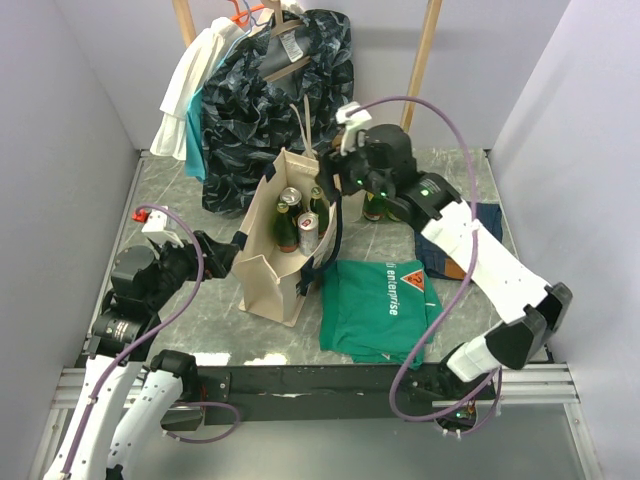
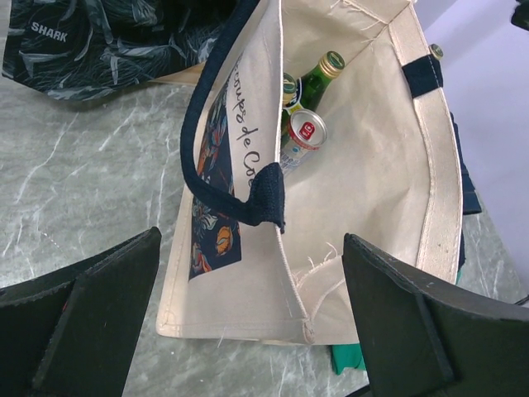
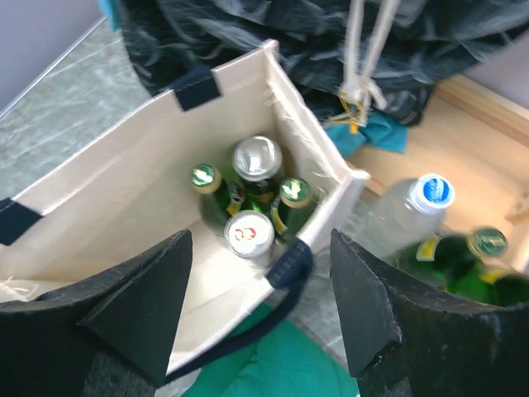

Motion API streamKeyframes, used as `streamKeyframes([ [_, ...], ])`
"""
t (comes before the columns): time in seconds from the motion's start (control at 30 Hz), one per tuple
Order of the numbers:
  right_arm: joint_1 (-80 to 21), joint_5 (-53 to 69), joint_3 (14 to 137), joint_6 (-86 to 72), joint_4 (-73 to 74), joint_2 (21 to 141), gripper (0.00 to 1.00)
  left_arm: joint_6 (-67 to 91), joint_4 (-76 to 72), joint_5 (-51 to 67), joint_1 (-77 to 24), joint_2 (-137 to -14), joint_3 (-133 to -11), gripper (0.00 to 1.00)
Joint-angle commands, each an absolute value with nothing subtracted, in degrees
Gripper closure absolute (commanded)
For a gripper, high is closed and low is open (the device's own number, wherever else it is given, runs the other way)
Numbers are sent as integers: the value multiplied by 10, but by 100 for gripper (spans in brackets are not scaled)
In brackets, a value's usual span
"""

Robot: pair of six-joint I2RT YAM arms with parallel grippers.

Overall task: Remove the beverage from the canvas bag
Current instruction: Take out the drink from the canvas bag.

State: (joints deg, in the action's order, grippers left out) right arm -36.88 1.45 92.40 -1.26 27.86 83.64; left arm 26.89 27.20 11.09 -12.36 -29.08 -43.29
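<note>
The cream canvas bag (image 1: 262, 262) with navy straps stands upright and open at the table's middle. Inside it stand green bottles with gold caps (image 3: 295, 192), a silver can (image 3: 258, 156) and a can with a red-marked white lid (image 3: 250, 233). My right gripper (image 3: 261, 236) hovers above the bag's right rim (image 3: 326, 178) and navy strap, open, with nothing between its fingers. My left gripper (image 2: 250, 248) is wide open at the bag's near left corner (image 2: 248, 310), holding nothing. From the left wrist view, a green bottle (image 2: 318, 78) and the can (image 2: 304, 132) show inside.
A clear bottle with a blue cap (image 3: 417, 211) and green bottles (image 3: 463, 256) stand just right of the bag. A green T-shirt (image 1: 375, 305) lies in front of them, blue cloth (image 1: 480, 225) to its right. A dark patterned garment (image 1: 280, 90) and white clothes (image 1: 195, 85) hang behind.
</note>
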Motion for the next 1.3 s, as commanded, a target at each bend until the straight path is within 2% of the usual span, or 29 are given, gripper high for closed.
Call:
streamKeyframes([
  [0.0, -395, -2, 988, 13, 315, 880, 26, 274, 246, 109, -125, -299, -426, 4],
  [0.3, -428, 31, 1063, 19, 349, 968, 27, 273, 243, 113, -124, -309, -425, 4],
  [0.67, -449, 30, 1014, 4, 343, 1000, 29, 275, 244, 109, -124, -315, -425, 4],
  [1.07, -479, -17, 906, -23, 340, 953, 30, 273, 243, 120, -124, -325, -425, 4],
  [1.27, -479, -58, 967, -38, 335, 986, 29, 272, 243, 125, -124, -326, -425, 4],
])
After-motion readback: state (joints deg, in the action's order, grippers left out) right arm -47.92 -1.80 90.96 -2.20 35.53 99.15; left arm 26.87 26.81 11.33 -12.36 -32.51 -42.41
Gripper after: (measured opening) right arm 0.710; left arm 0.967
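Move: The white can in the canvas bag lies about 6 cm left of the right gripper, some 4 cm ahead and 26 cm below. Of the can, the left green bottle stands 6 cm to the left and level with it, the dark can 6 cm farther out and 4 cm left, the right green bottle 5 cm farther out and 2 cm right. From the left gripper the white can is roughly 15 cm ahead, 16 cm right and 19 cm lower. Swing the open right gripper left about 8 cm over the bag's right rim, then lower it some 15 cm into the bag's mouth towards the white can, easing back about 4 cm as it sinks. Tip the fingers steeper downward, by some 25 degrees, and keep them open. Let the open left gripper dip slightly beside the bag. ##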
